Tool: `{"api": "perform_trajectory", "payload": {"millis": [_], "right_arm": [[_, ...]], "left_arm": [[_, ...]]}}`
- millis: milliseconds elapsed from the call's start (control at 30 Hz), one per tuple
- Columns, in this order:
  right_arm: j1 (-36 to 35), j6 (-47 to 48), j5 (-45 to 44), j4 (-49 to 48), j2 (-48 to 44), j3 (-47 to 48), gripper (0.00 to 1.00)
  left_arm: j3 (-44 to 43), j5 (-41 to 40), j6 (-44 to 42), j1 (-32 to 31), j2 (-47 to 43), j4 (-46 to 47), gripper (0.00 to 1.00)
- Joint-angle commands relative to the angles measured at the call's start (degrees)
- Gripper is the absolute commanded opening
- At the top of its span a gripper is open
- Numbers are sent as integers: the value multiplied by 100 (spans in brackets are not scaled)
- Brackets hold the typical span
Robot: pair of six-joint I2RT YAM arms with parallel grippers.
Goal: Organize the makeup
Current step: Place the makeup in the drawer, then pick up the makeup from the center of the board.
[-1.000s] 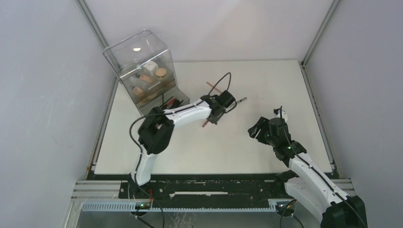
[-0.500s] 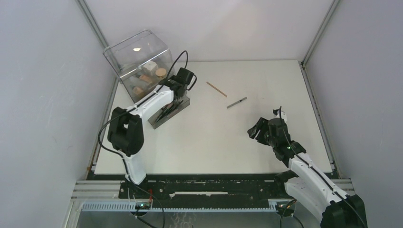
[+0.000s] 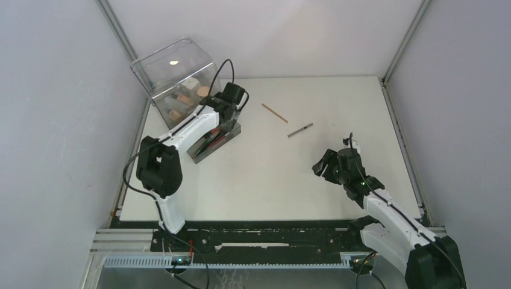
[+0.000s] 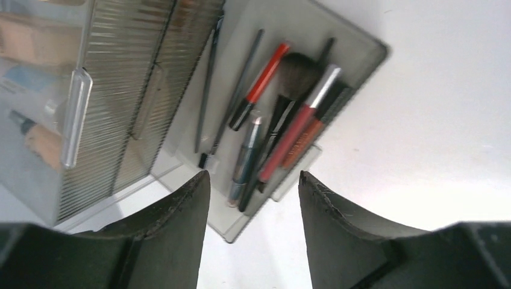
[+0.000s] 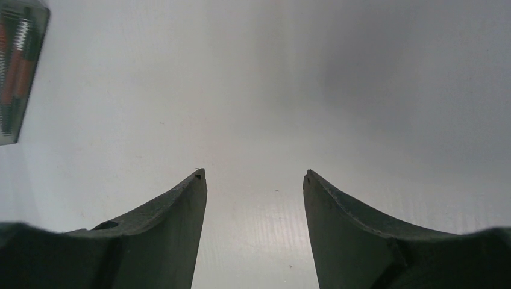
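Observation:
The makeup drawer (image 4: 360, 55) stands pulled out from the clear organizer (image 3: 175, 78). In it lie thin black brushes (image 4: 294, 77), a red lip pencil (image 4: 266, 73), a pink-red tube (image 4: 300, 129) and a silver-blue tube (image 4: 247, 158). My left gripper (image 4: 253, 176) hovers open just above the drawer's near end, nothing between its fingers; it shows over the drawer (image 3: 212, 141) from above (image 3: 226, 120). A thin tan stick (image 3: 275, 112) and a grey pencil (image 3: 300, 130) lie on the table. My right gripper (image 3: 321, 165) hangs open and empty over bare table (image 5: 253, 173).
Tan compacts, small bottles and a white cube sit behind the organizer's ribbed clear drawers (image 4: 114, 90). The organizer stands in the table's back-left corner by the wall. The drawer's corner (image 5: 18, 66) shows at the far left of the right wrist view.
My left arm swung from mid-table back to the drawer with a thin pink-tipped stick, then its jaws opened and let go. The right arm barely moved.

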State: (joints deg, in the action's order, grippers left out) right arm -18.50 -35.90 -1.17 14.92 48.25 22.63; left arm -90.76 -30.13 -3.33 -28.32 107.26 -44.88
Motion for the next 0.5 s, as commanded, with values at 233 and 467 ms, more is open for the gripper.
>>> {"api": "perform_trajectory", "payload": {"millis": [233,467], "right_arm": [[-391,-800,-1469,1050,2386,2135,68],[-409,-1205,-1846,2555,4571,4506,66]], "left_arm": [[139,2077,1579,-130,-1293,553,57],[715,1871,1644,-122,-1997,661,62]]}}
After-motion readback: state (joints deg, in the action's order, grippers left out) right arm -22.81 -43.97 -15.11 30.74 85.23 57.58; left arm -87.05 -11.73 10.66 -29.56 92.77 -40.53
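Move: The patterned grey pen lies about 22 cm ahead of my right hand, 4 cm to its left and some 6 cm lower. The wooden pencil is about 30 cm ahead and 13 cm left of that same hand. From my left hand the pen is 26 cm to the right, 4 cm ahead and 12 cm down. The open drawer with the makeup sits just under my left hand, 4 cm back, 4 cm left and 10 cm below. I send my open right hand towards the grey pen: a short dip of about 2 cm, then roughly 9 cm forward and climbing again, tipping further down and turning slightly clockwise. Meanwhile my left hand, empty and still open, rises some 7 cm and shifts about as far right, easing back, away from the drawer while rolling its left side down about 30 degrees. ##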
